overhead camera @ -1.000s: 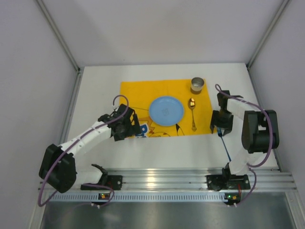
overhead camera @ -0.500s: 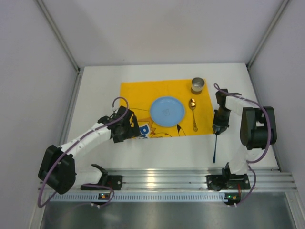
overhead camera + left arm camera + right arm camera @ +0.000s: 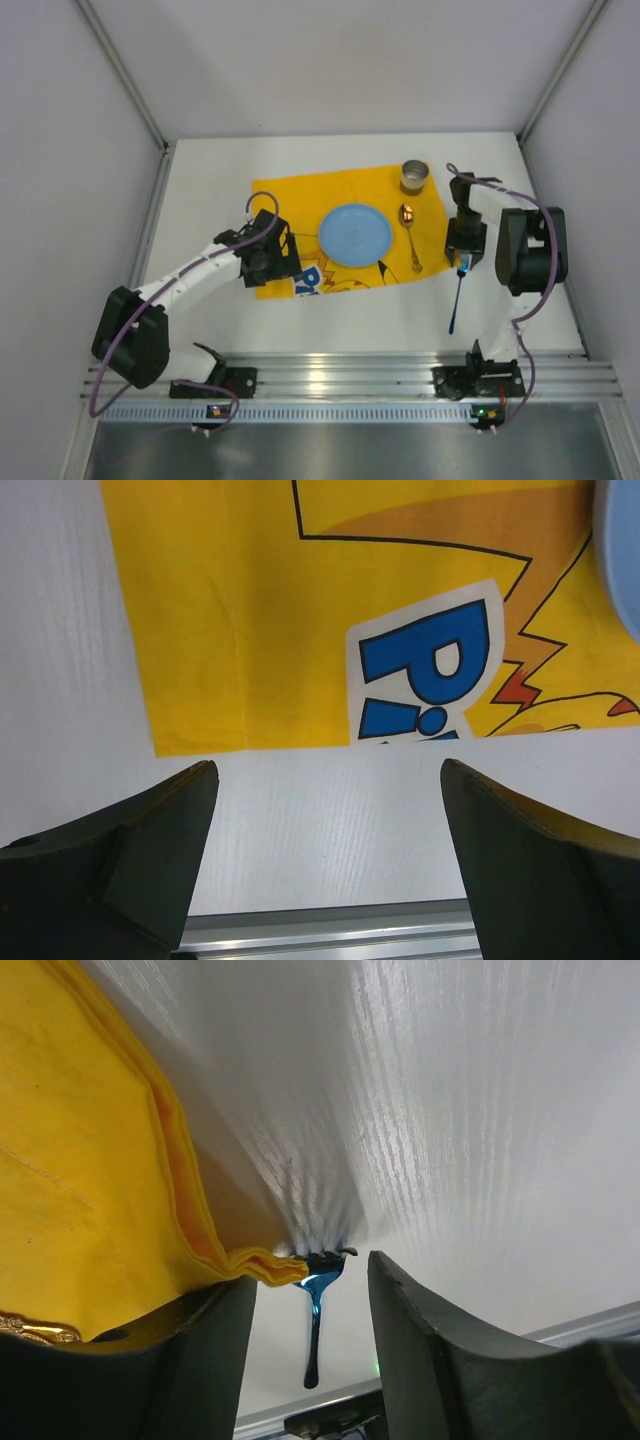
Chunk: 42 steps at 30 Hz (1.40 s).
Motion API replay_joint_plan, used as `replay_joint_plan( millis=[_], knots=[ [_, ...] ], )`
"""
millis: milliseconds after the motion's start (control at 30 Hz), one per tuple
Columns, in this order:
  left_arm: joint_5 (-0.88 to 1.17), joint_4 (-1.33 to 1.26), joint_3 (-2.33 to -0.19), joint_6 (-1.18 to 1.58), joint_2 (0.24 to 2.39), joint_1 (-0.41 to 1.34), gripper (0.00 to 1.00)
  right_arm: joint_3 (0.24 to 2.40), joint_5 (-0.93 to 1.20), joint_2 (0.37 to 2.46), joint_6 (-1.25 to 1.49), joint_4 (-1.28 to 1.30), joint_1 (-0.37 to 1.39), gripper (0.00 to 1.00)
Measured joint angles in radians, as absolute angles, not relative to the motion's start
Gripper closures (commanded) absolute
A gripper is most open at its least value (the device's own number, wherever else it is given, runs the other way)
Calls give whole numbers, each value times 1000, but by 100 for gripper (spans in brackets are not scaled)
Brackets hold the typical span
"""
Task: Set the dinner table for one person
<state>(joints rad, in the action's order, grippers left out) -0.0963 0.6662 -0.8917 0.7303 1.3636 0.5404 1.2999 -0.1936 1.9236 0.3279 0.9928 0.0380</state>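
The white dinner table (image 3: 200, 200) carries a yellow printed mat (image 3: 300, 200) with a blue plate (image 3: 351, 234), a gold spoon (image 3: 409, 238) and a metal cup (image 3: 414, 178) on it. A blue fork (image 3: 456, 300) lies on the bare table just off the mat's near right corner. My right gripper (image 3: 463, 258) hovers low over the fork's head, open; in the right wrist view the fork (image 3: 316, 1320) lies between and beyond the fingers, and the mat's bunched corner (image 3: 250, 1263) touches the left finger. My left gripper (image 3: 328, 770) stands wide open over the table by the mat's near left corner (image 3: 160, 745).
An aluminium rail (image 3: 350, 372) runs along the table's near edge, by the arm bases. Grey walls close in the left, right and back sides. The plate's rim (image 3: 620, 560) shows at the top right of the left wrist view.
The fork has shifted on the table. The right gripper has shifted slightly farther. My left gripper moved slightly farther, and the mat has skewed.
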Motion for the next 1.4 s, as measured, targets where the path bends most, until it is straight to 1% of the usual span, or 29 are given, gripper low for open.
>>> replay_joint_plan(
  millis=[133, 267, 367, 400, 467, 500, 533, 767, 867, 900, 967, 1000, 1033, 1300, 1400],
  knots=[
    [-97, 666, -902, 724, 1364, 540, 2, 1284, -196, 1900, 331, 976, 38, 48],
    [-97, 668, -902, 721, 1364, 540, 2, 1202, -174, 1796, 343, 950, 39, 50],
    [-97, 667, -902, 714, 1365, 540, 2, 1136, -147, 1702, 360, 942, 39, 54],
    [-96, 668, -902, 712, 1367, 540, 2, 1116, -136, 1682, 364, 938, 39, 57],
    [-93, 667, -904, 708, 1375, 540, 2, 1074, -113, 1656, 378, 925, 39, 61],
    [-92, 668, -908, 707, 1385, 540, 2, 1059, -104, 1655, 387, 920, 39, 65],
    [-90, 667, -913, 707, 1393, 540, 1, 1042, -96, 1655, 390, 912, 39, 66],
    [-85, 666, -929, 705, 1410, 540, 1, 983, -82, 1659, 404, 879, 39, 67],
    [-85, 666, -929, 706, 1406, 540, 1, 981, -83, 1679, 404, 858, 39, 77],
    [-85, 666, -927, 706, 1401, 540, 1, 984, -77, 1686, 404, 856, 39, 84],
    [-86, 667, -922, 708, 1386, 540, 2, 989, -78, 1692, 402, 859, 39, 91],
    [-86, 669, -921, 708, 1378, 540, 2, 993, -82, 1698, 400, 863, 39, 97],
    [-86, 672, -921, 709, 1370, 540, 1, 998, -86, 1704, 398, 870, 39, 100],
    [-111, 695, -921, 709, 1320, 540, 2, 1008, -91, 1706, 393, 884, 39, 100],
    [-122, 701, -921, 708, 1320, 537, 2, 1007, -88, 1676, 397, 883, 39, 100]
  ],
)
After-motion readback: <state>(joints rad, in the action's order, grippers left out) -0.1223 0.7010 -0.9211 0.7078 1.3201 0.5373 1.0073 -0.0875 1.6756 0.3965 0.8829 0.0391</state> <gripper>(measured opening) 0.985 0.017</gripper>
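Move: The blue fork lies pointing back towards the base, its tines at the right hand; its middle is about 9 cm back and 3 cm left, a centimetre below. The placemat's near right corner sits level with that hand, about 1 cm left, bunched against the finger. The gold spoon is some 14 cm left and 5 cm ahead, the cup about 12 cm left and 22 cm ahead. From the idle left hand the fork is roughly 45 cm right, 4 cm back and 7 cm down. The fork is taken lower down, on its neck just behind the head: the right hand hops up about 2 cm off the tines, travels some 5 cm back and 2 cm left along the fork, and sinks over it to slightly below its starting height. The half-open fingers then close fully, pinching the neck beside the placemat corner, and the hand just begins to rise. ##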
